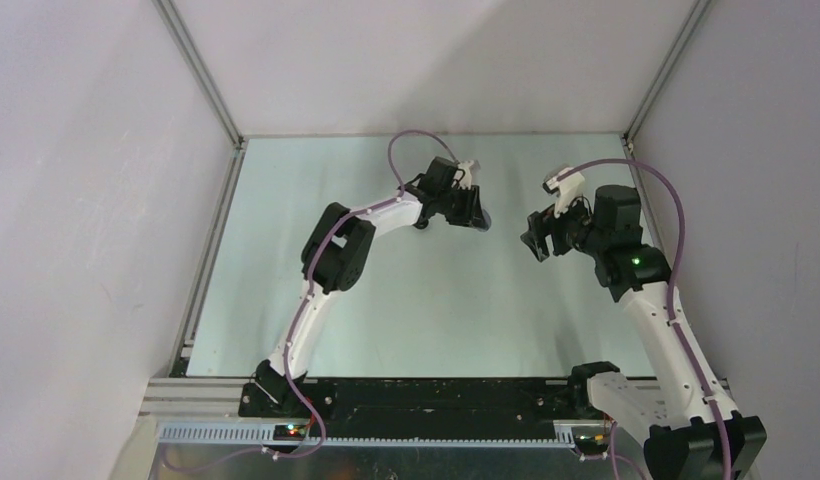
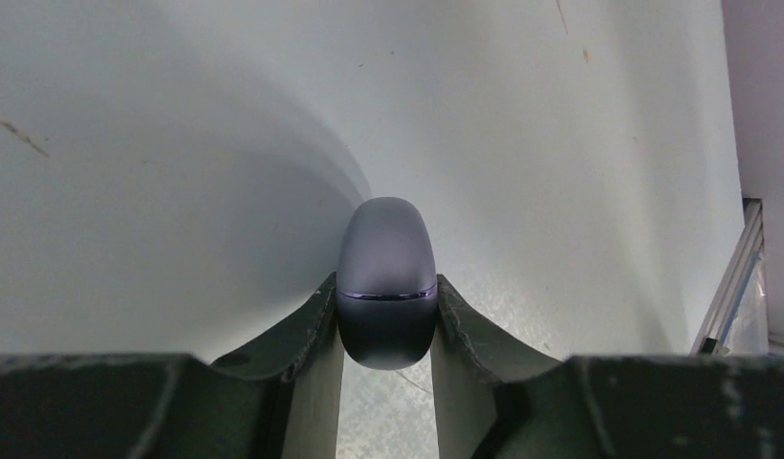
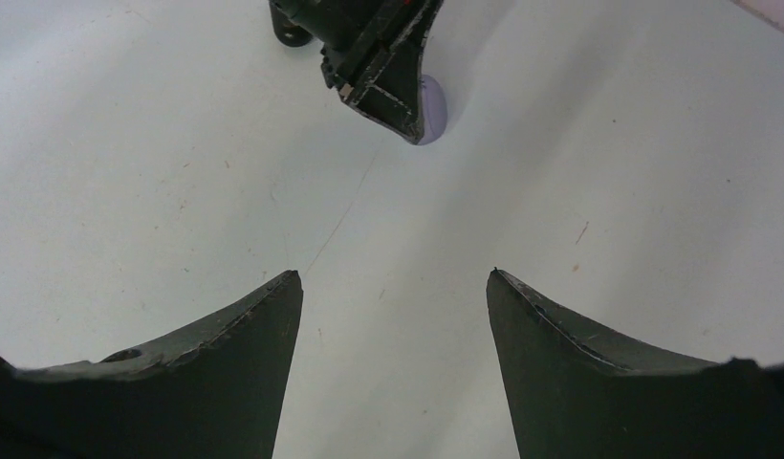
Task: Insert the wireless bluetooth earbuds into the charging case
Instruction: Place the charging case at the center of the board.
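The charging case (image 2: 385, 249) is a closed grey-purple oval pebble with a thin seam around its middle. My left gripper (image 2: 385, 283) is shut on its lower half, just above the table, with the rounded top sticking out past the fingertips. From above, that gripper (image 1: 472, 211) sits mid-table towards the back. In the right wrist view a pale sliver of the case (image 3: 433, 110) peeks from behind the left fingers (image 3: 374, 57). My right gripper (image 3: 395, 275) stands open and empty, facing the left one from the right (image 1: 539, 240). The earbuds are out of view.
The pale green table top (image 1: 416, 310) is boxed in by white walls and aluminium frame posts (image 1: 201, 80). A metal rail (image 2: 737, 287) runs along the table's edge near the left gripper. Purple cables (image 1: 411, 145) loop over both arms.
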{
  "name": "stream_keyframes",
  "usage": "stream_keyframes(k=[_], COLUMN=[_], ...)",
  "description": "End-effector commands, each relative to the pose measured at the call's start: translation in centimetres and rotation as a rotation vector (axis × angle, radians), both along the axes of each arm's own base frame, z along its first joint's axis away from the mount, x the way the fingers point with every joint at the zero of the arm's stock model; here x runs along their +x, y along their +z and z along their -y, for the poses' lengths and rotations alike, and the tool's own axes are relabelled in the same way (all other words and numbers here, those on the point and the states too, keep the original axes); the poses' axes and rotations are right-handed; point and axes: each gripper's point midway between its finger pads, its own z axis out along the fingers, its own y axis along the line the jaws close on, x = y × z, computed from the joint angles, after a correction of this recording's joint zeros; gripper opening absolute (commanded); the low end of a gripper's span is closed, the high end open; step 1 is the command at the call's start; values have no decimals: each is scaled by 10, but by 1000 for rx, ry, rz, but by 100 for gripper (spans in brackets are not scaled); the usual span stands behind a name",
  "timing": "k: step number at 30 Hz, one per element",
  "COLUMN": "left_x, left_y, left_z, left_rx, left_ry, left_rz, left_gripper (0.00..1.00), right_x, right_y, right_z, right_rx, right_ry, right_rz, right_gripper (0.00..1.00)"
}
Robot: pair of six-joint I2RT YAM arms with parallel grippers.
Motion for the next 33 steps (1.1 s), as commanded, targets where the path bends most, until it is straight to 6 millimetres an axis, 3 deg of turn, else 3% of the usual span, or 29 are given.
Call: stream_keyframes(k=[1,5,8,10,12,19,25,33], left_x=[0,-1,0,-1,-2,-10,-16,-6], left_y=[6,0,-1,-2,-1,1,-5,18], left_z=[13,15,13,12,11,3,-20,-39], left_rx=[-23,-11,3,11,15,39,121,193], left_ry=[5,8,17,21,24,40,89,119], left_rz=[-30,-50,-56,-61,-67,-86,-66,51], left_gripper=[38,49,81,93,99,99,99,100], right_x=[1,0,0,0,0,1,0,-1], right_y=[10,7,7,6,6,4,5,9], right_z=[-9,-14,-15,-16,-16,-17,-17,-16], right_rx=[-2,-11,-14,-16,-17,-18,-18,-15], right_ry=[34,48,54,54,56,58,58,53], right_rz=[56,54,56,55,57,50,54,66], right_gripper=[75,75,75,75,75,75,75,75])
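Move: The left hand still pinches the charging case, whose middle sits about 1 cm to its right and 1 cm below, low over the board spot meant for it. The black case lies some 13 cm to this hand's left, 1 cm back and 2 cm below. From the idle right hand, the charging case is about 13 cm ahead, 12 cm left and 22 cm below. The left fingers spread wide, freeing the charging case; the hand eases right and up, then about 3 cm left. ##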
